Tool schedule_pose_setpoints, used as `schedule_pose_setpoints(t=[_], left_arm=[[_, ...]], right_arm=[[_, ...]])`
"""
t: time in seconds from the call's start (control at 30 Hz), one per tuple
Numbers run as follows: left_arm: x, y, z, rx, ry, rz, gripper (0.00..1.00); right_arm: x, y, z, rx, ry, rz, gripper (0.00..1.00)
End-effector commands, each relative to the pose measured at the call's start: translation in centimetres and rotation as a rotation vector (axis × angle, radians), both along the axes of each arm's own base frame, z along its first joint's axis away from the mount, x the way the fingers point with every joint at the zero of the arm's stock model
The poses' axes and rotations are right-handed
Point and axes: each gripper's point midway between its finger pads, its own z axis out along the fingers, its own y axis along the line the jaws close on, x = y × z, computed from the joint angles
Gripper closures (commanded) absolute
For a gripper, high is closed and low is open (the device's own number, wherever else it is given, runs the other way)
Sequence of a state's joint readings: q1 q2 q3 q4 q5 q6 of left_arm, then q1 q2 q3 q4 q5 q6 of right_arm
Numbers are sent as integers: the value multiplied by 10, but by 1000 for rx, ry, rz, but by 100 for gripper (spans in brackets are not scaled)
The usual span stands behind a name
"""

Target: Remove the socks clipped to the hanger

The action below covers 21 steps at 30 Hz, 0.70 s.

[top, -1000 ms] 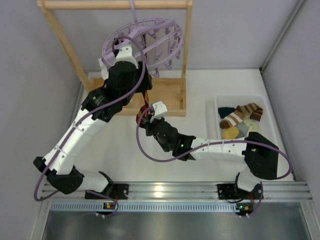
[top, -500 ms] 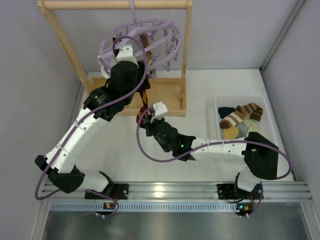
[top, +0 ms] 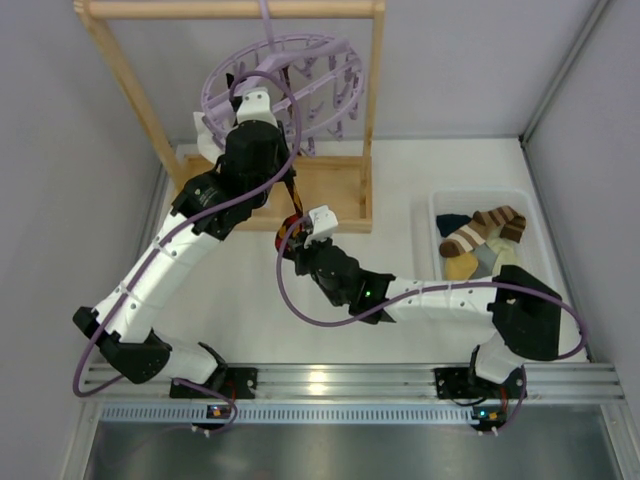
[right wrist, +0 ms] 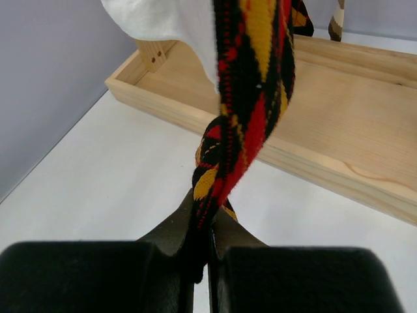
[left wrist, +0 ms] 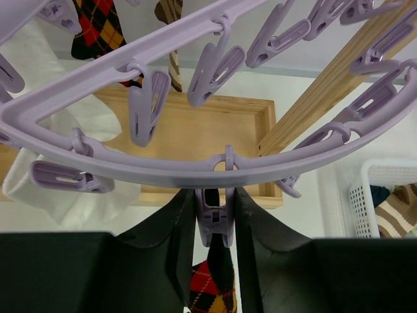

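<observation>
The lilac hanger [top: 285, 75] hangs by its hook from the wooden rack. My left gripper [top: 262, 100] reaches up under its ring [left wrist: 163, 173]. Its jaws [left wrist: 215, 202] press both sides of a clip peg [left wrist: 215, 222], and that peg holds a black argyle sock [left wrist: 212, 287]. Below, my right gripper [top: 292, 228] is shut on this sock's [right wrist: 251, 78] lower end [right wrist: 203, 215], and the sock is stretched taut. A white sock [left wrist: 58, 189], a second argyle sock [left wrist: 98, 29] and a brown striped sock [left wrist: 171, 39] also hang from pegs.
The wooden frame rack [top: 330, 185] has a shallow tray base directly under the hanger. A white basket [top: 440, 205] at the right holds several loose socks [top: 480, 235]. Grey walls close in on the left, back and right.
My left gripper's jaws have closed in on the clip peg, and the hanger has swung a little. The right gripper keeps its grip on the argyle sock and has hardly moved.
</observation>
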State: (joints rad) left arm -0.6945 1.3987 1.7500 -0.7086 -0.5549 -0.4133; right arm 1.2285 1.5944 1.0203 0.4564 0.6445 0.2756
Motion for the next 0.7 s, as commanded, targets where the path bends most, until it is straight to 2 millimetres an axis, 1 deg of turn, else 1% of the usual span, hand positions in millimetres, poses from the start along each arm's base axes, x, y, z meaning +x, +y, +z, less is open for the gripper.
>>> schedule_pose_setpoints(t=[0.0, 0.07, 0.1, 0.17, 0.2, 0.23, 0.27, 0.3, 0.33, 0.37, 0.4, 0.43, 0.47, 0.5, 0.53, 0.57, 0.63, 0.67], left_arm=[[3, -2, 19, -28, -56, -5, 82], [4, -2, 18, -28, -56, -5, 90], [4, -3, 17, -26, -54, -5, 90], [3, -4, 18, -30, -54, -13, 87], [3, -5, 17, -32, -52, -19, 84], [2, -6, 18, -34, -51, -28, 84], [1, -8, 16, -37, -46, -39, 83], [0, -8, 17, -40, -49, -47, 80], [-2, -9, 18, -42, -48, -58, 79], [-5, -14, 18, -50, -45, -88, 77], [-6, -15, 19, -49, -45, -107, 72], [-8, -18, 19, -52, -43, -126, 68], [-11, -24, 19, -58, -38, -164, 66], [-12, -28, 18, -50, -35, -193, 64], [-14, -31, 18, -49, -31, -217, 57], [-17, -35, 15, -51, -23, -243, 53], [-21, -36, 14, -54, -19, -258, 44], [-23, -36, 13, -57, -17, -268, 39]], right_arm=[[-13, 4, 32, 113, -18, 31, 100], [-14, 2, 32, 116, -16, 34, 100], [-15, 0, 33, 121, -16, 33, 100], [-16, -3, 28, 107, -8, 34, 100], [-18, -8, 34, 114, -9, 34, 100], [-20, -14, 30, 101, -3, 33, 100], [-22, -21, 21, 63, 12, 29, 100], [-23, -32, 30, 75, 17, 16, 100], [-25, -40, 27, 47, 28, 8, 100], [-25, -55, 10, -37, 69, -13, 100], [-26, -69, 19, -30, 81, -28, 100], [-25, -81, 15, -55, 105, -45, 100], [-19, -96, 13, -55, 133, -67, 100], [-22, -117, 13, -81, 156, -84, 100], [-20, -131, 9, -90, 170, -102, 100], [-17, -155, 13, -92, 185, -137, 100], [-14, -178, 12, -96, 205, -159, 99], [-2, -199, 13, -106, 213, -208, 99]])
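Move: The left hand has the clip of the checked sock right between its fingers, with the hanger ring's middle about 10 cm ahead and 3 cm above, and the white sock about 13 cm to its left, 3 cm ahead and 6 cm lower. The right hand holds the sock's toe, the clip being some 10 cm ahead and 16 cm above, straight in line; the white basket lies about 44 cm to its right, 10 cm ahead and 18 cm below. Keeping the checked sock's foot pinched in shut fingers, the right hand first eases back a couple of centimetres, then sweeps ever faster to the right, about 15 cm and rising some 4 cm, away from the clip and towards the basket, turning slightly clockwise and tipping down a little. The left hand at first stays put and keeps squeezing the clip, then opens its fingers and lets go of it while drifting about 3 cm right with some 10 degrees of clockwise turn. ##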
